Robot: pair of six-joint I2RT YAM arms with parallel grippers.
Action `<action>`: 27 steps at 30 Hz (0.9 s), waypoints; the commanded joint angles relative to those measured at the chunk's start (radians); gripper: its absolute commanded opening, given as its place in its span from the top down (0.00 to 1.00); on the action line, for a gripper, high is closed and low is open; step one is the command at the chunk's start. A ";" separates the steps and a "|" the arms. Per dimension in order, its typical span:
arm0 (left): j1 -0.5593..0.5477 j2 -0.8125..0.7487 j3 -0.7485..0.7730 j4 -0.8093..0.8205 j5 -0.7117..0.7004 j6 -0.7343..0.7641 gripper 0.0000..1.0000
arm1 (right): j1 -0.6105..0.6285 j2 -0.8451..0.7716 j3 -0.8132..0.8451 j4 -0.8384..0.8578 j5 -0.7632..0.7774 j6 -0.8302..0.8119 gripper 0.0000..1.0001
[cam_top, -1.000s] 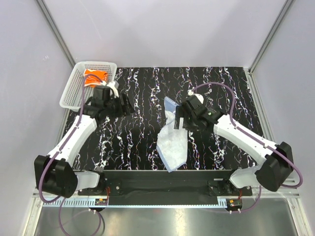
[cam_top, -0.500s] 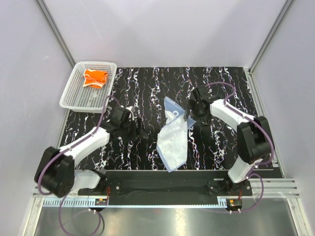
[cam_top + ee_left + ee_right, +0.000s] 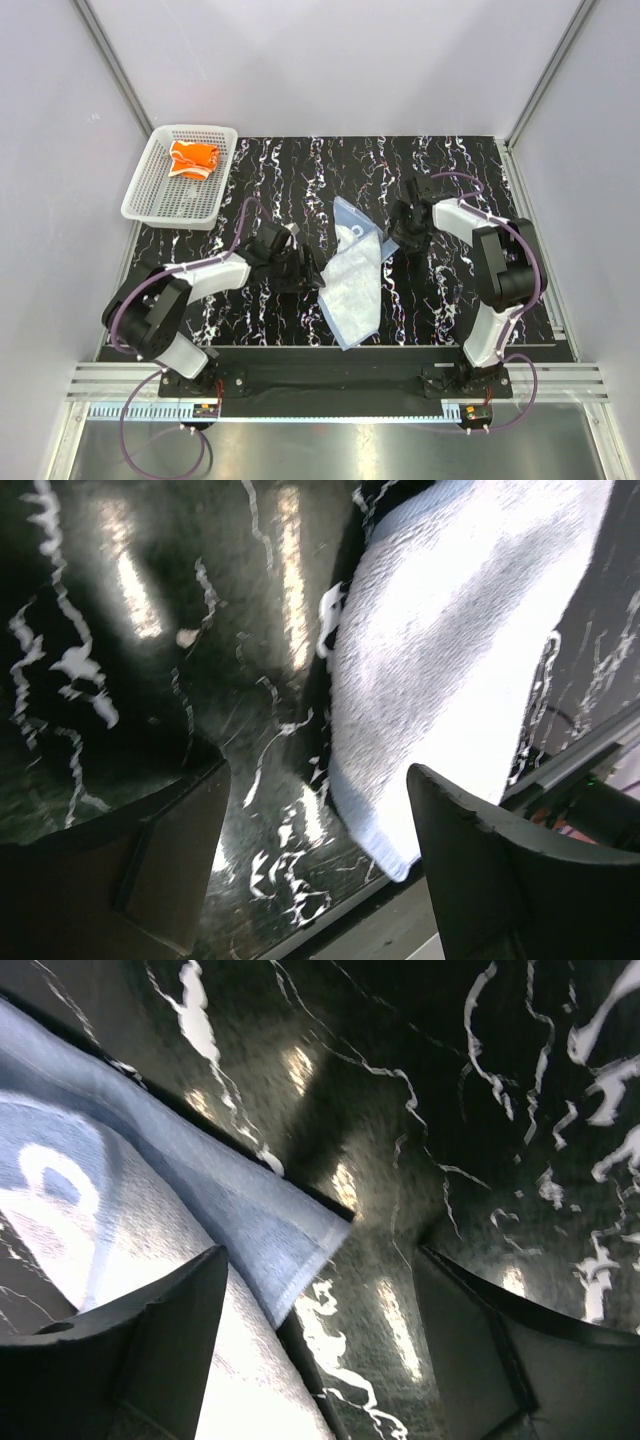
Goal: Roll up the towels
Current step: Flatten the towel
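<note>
The light blue towel (image 3: pixel 352 285) lies spread and creased in the middle of the black marbled table, one corner folded over. The orange towel (image 3: pixel 194 158) sits bunched in the white mesh basket (image 3: pixel 148 178) at the far left. My left gripper (image 3: pixel 303 272) is low at the blue towel's left edge, open; in the left wrist view the blue towel (image 3: pixel 460 650) reaches in between my left gripper's (image 3: pixel 315 865) fingers near the table's front edge. My right gripper (image 3: pixel 397 238) is open at the towel's right corner (image 3: pixel 310 1225), which lies between its fingers (image 3: pixel 150 1350).
The table's front rail (image 3: pixel 340 355) runs just below the blue towel's near end. Both arms fold low over the table, the left from the left side, the right from the right. Grey walls close in the back and sides.
My left arm has swung from beside the basket down to the blue towel's left edge. My right gripper has come off the towel's top and moved to its right corner.
</note>
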 commanded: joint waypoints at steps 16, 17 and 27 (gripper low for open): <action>-0.026 0.104 0.103 0.108 0.100 -0.015 0.94 | -0.014 0.053 -0.022 0.079 -0.046 -0.019 1.00; -0.023 0.095 0.114 0.085 0.089 -0.005 0.96 | -0.017 0.046 -0.028 0.082 -0.046 -0.019 1.00; 0.101 -0.049 0.250 -0.277 -0.081 0.154 1.00 | -0.098 -0.195 -0.197 0.045 -0.006 0.002 1.00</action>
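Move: The left hand's grip point, the blue towel's left edge, lies about 3 cm to its right, 1 cm ahead and 1 cm below; the towel's near end is some 14 cm back and 6 cm right, its far corner about 17 cm ahead and 4 cm right. The towel's right corner lies roughly 2 cm ahead of the right hand, 1 cm left and 1 cm below. Both hands pinch the towel's edges, then the left lifts 4 cm forward-left, the right drags 5 cm back-right. ##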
